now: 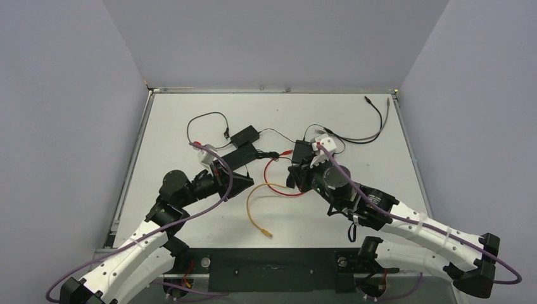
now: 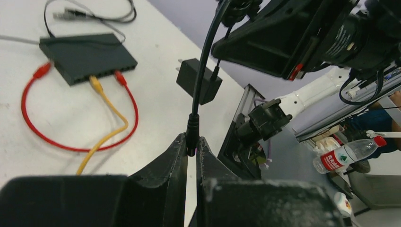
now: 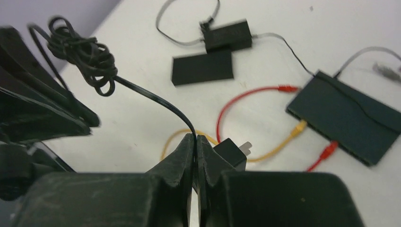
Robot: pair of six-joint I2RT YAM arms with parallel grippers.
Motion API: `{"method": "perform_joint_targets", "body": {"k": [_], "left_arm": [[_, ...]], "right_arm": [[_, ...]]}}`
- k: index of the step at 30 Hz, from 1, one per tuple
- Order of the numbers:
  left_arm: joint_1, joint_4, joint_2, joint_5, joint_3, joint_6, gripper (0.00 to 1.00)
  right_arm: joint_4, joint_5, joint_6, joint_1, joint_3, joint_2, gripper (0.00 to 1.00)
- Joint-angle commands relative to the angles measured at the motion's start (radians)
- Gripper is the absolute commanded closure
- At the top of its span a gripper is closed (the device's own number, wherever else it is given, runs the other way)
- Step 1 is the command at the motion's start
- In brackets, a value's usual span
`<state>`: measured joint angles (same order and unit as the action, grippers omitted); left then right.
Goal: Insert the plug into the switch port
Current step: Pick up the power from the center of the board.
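The plug (image 2: 192, 136) is a black barrel plug on the end of a black cable, and my left gripper (image 2: 192, 146) is shut on it, holding it above the table. The switch (image 2: 87, 56) is a flat black box with red and yellow cables in its ports; it also shows in the right wrist view as the switch (image 3: 350, 118). My right gripper (image 3: 195, 139) is shut on the thin black cable (image 3: 156, 101) beside its black power adapter (image 3: 231, 151). Overhead, the left gripper (image 1: 244, 177) and right gripper (image 1: 294, 177) face each other near the switch (image 1: 303, 152).
A yellow cable (image 1: 256, 209) and a red cable (image 1: 278, 174) loop on the table between the arms. A flat black box (image 3: 202, 67) and a second adapter (image 3: 227, 35) lie further back. A bundled coil of black cable (image 3: 85, 56) hangs between the grippers. Grey cables (image 1: 370, 130) lie at the back right.
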<state>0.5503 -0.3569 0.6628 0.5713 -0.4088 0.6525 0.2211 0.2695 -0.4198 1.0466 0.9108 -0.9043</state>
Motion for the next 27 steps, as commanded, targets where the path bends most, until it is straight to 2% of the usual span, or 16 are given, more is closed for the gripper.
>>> {"method": "perform_joint_targets", "body": {"k": [1,7,11,15,17,22,23,24,25,26,27], "left_arm": [[0.003,0.202,0.055,0.057,-0.071,0.017,1.00],[0.005,0.302,0.193,0.120,-0.095,0.023,1.00],[0.008,0.353,0.262,0.138,-0.100,0.005,1.00],[0.012,0.421,0.261,0.134,-0.096,-0.001,1.00],[0.014,0.445,0.255,0.130,-0.092,-0.004,1.00],[0.014,0.476,0.257,0.131,-0.083,0.002,1.00],[0.015,0.465,0.254,0.132,-0.079,0.005,1.00],[0.015,0.454,0.252,0.132,-0.066,0.012,1.00],[0.016,0.439,0.256,0.132,-0.061,0.017,1.00],[0.016,0.444,0.258,0.134,-0.061,0.016,1.00],[0.017,0.460,0.268,0.142,-0.065,0.012,1.00]], "right_arm": [[0.053,0.115,-0.084,-0.005,-0.166,0.049,1.00],[0.024,0.131,-0.230,0.003,-0.354,0.079,1.00],[0.012,0.131,-0.277,0.008,-0.417,0.071,1.00],[0.038,0.139,-0.297,0.010,-0.440,0.046,0.98],[0.046,0.143,-0.307,0.009,-0.451,0.045,0.91],[0.042,0.182,-0.293,0.009,-0.451,0.077,0.61],[0.045,0.189,-0.277,0.007,-0.442,0.086,0.59],[0.062,0.192,-0.251,0.007,-0.413,0.105,0.50],[0.074,0.197,-0.231,0.010,-0.399,0.116,0.31],[0.072,0.218,-0.192,0.018,-0.389,0.147,0.26],[0.053,0.257,-0.174,0.019,-0.400,0.182,0.16]]}}
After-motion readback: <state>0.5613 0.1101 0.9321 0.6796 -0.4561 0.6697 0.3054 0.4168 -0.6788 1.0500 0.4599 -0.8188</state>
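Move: The right fingers hold the adapter's cord with the adapter hanging just beneath; its landing spot on bare table is about 27 cm below that hand, 4 cm to its right and level fore and aft. The switch lies 27 cm ahead and 10 cm right, the loose yellow plug 7 cm back and 8 cm left. From the left hand, pinching the thin power plug, that spot is 16 cm right, 2 cm ahead, 25 cm below. Lower the right gripper quickly, some 20 cm straight down with a drift of about 7 cm to its right, tipping the fingers farther down, to set the hanging adapter on the table on the near side of the red cable; then open the fingers wide to free the cord and start to rise. Bring the left gripper down about 13 cm and slightly back alongside, fingers tipping down, keeping its pinch on the power plug. ##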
